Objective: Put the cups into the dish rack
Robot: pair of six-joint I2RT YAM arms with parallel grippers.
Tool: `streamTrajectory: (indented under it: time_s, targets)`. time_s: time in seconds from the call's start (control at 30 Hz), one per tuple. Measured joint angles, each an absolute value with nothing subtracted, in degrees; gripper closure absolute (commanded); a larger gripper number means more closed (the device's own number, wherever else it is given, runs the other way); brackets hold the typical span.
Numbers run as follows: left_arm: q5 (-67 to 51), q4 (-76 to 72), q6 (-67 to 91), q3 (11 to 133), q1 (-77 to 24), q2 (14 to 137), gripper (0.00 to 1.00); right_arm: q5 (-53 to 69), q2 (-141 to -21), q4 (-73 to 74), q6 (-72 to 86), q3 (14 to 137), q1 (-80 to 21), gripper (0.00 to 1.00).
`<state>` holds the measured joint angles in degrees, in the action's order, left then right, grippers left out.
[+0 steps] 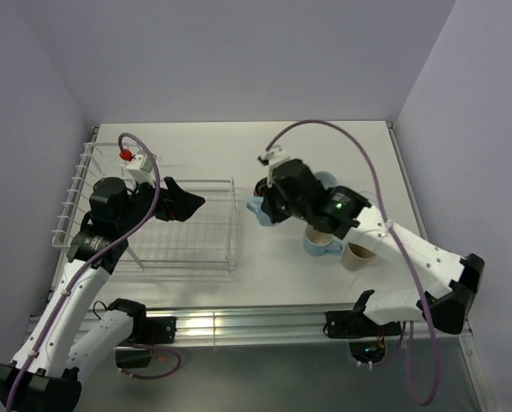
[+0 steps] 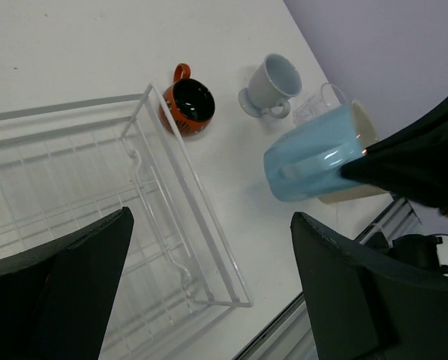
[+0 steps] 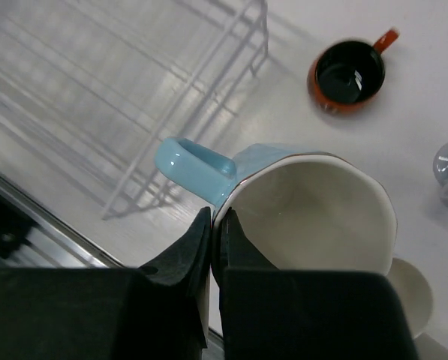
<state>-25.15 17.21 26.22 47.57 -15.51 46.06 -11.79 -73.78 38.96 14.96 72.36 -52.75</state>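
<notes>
My right gripper (image 3: 214, 232) is shut on the rim of a light blue cup (image 3: 314, 217), one finger inside its white bowl and one outside beside the handle. That cup (image 2: 314, 161) hangs tilted just right of the dish rack (image 1: 153, 232). In the top view the right gripper (image 1: 268, 215) covers most of it. A red-orange cup (image 2: 187, 106) stands on the table by the rack's corner. Another light blue cup (image 1: 322, 245) and a cream cup (image 1: 358, 255) sit under the right arm. My left gripper (image 2: 212, 285) is open and holds nothing, over the rack's corner.
A pale grey-blue cup (image 2: 272, 82) stands farther back on the white table (image 1: 195, 154). The rack's raised end (image 1: 75, 189) is at the far left by the wall. A metal rail (image 1: 238, 322) runs along the near table edge.
</notes>
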Motion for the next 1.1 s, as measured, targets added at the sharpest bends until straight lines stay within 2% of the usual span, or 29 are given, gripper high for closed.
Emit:
streamTrajectory:
  time_s: [0.2,0.4,0.63,0.83,1.1]
  targets:
    - [-29.5,13.8,29.6,49.1,-15.7,46.0,0.05,1.8,-68.1,39.8,17.6,79.3,-41.4,1.00]
    - [-34.8,3.8,34.8,49.8,-16.6,46.2,0.04,18.2,-68.1,35.6,25.2,78.6,-34.9,1.00]
    - [-36.3,-5.3,37.3,50.2,-20.1,49.5,0.03,39.9,-69.7,10.9,47.0,71.6,-29.1,1.00]
    - [-36.8,-13.5,37.5,50.1,-23.4,49.7,0.03,46.6,-73.0,-7.3,63.7,68.6,-27.4,1.00]
    - [-33.8,-19.0,35.7,50.1,-27.0,50.3,0.04,50.5,-73.4,-21.3,76.8,64.0,-25.5,1.00]
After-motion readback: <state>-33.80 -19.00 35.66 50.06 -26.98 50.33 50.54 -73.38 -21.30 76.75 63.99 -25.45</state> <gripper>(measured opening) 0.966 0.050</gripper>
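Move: The blue cup pinched by the rim in my right hand hangs about 19 cm to the right of my open left hand, level fore-and-aft and some 7 cm lower. From my right hand, the left gripper waits roughly 20 cm to the left, 2 cm ahead and 4 cm higher. Below it, the orange cup stands about 14 cm ahead and 1 cm right, and the rack's right edge 10 cm left and 2 cm ahead, both nearly 20 cm down. Still pinching the blue cup by its rim, I lift it about 18 cm with my right hand, swaying a little right then back left, while rolling the wrist some 70 degrees, left side up, so the cup's base swings towards my left gripper. My left hand rises about 14 cm and goes 8 cm right to meet it, tipping its fingers up and turning clockwise, jaws still wide. ##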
